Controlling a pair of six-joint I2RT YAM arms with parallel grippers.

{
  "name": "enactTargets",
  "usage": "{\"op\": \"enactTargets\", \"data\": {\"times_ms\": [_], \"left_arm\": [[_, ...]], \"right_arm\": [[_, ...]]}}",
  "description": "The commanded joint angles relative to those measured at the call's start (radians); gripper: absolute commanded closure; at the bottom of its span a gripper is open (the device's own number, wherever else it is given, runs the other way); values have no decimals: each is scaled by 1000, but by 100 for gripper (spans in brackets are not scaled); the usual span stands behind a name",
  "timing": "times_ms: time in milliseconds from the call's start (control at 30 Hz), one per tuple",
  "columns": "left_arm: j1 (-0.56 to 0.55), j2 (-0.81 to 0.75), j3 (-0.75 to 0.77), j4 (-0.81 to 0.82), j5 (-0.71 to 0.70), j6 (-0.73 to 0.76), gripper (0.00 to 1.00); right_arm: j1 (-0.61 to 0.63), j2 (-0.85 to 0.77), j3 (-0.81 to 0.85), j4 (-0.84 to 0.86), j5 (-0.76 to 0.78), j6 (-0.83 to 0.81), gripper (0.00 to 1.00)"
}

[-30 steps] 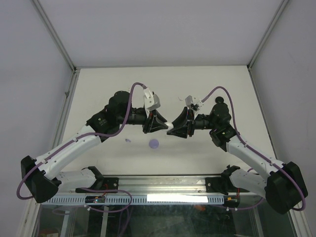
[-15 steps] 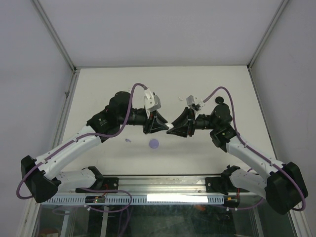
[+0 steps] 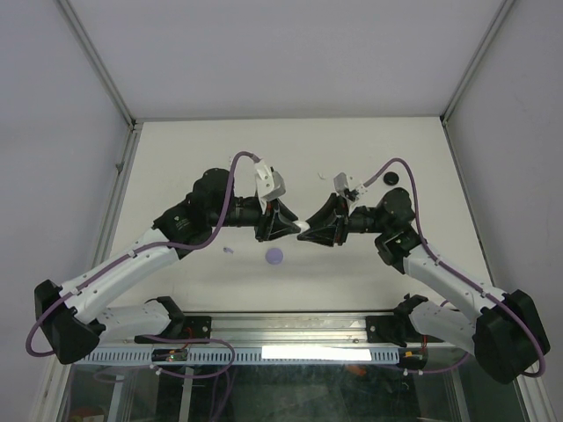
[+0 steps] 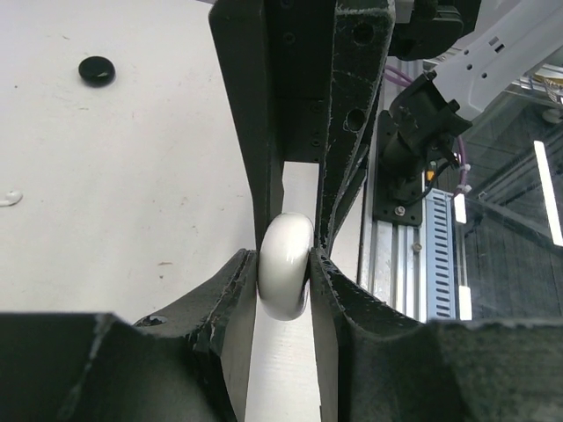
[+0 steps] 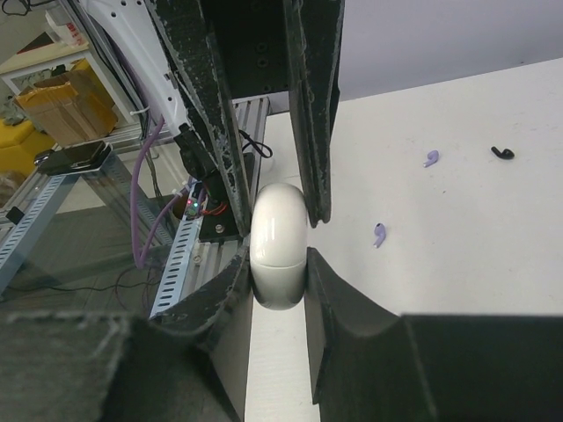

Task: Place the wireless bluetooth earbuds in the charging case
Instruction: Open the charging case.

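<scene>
A white charging case (image 3: pixel 302 227) hangs above the middle of the table, held from both sides. My left gripper (image 3: pixel 296 225) is shut on one end of it and my right gripper (image 3: pixel 309 230) on the other. In the left wrist view the case (image 4: pixel 284 277) sits pinched between my fingers (image 4: pixel 230 290), with the right gripper's fingers above it. In the right wrist view the case (image 5: pixel 279 246) shows a seam across its body. Two lavender earbuds (image 5: pixel 430 158) (image 5: pixel 379 234) and a black earbud (image 5: pixel 502 152) lie on the table.
A lavender round case (image 3: pixel 275 256) lies on the table below the grippers, with a lavender bud (image 3: pixel 228 251) to its left. A black round case (image 3: pixel 391 178) sits at the back right, also seen in the left wrist view (image 4: pixel 97 70). A white bud (image 4: pixel 7 198) lies nearby.
My right gripper has closed on the white case that the left gripper was holding. Both grippers have stayed in place.
</scene>
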Motion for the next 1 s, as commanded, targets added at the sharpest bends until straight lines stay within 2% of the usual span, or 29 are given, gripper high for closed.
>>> {"op": "enactTargets", "data": {"times_ms": [0,267,567,967], "left_arm": [[7,-44,-9,76,-108,-21,67],[13,-57,-23,94,-153,-34,50],[15,-27,-28,97,-178,-47,35],[37,-18,-33,113,-231,-80,29]], "right_arm": [[6,-38,-11,42,-36,-1,100],[5,-48,-17,61,-50,5,100],[5,-44,-26,120,-47,32,100],[5,-36,-37,144,-55,41,100]]}}
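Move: The charging case hangs high over the table between the facing grippers, both already gripping it. Its middle is about 2 cm right of the left hand's point and 1 cm below it, and about 1 cm left of the right hand's point. On the table some 26 cm below the left hand, the round purple case is about 6 cm ahead and 5 cm to the left, and a purple earbud is about 8 cm ahead and 19 cm to the left. The left hand spreads its fingers from about a quarter to some 70% open and sweeps forward about 4 cm, easing a little left and turning roughly 10 degrees counter-clockwise, so that its nearer fingertip ends in the gap between lid and base, against the lid, while the farther finger comes free of the case. The right hand keeps its pinch on the case's base and drifts back about 1 cm, holding against the left finger as the lid is drawn forward away from the base. ##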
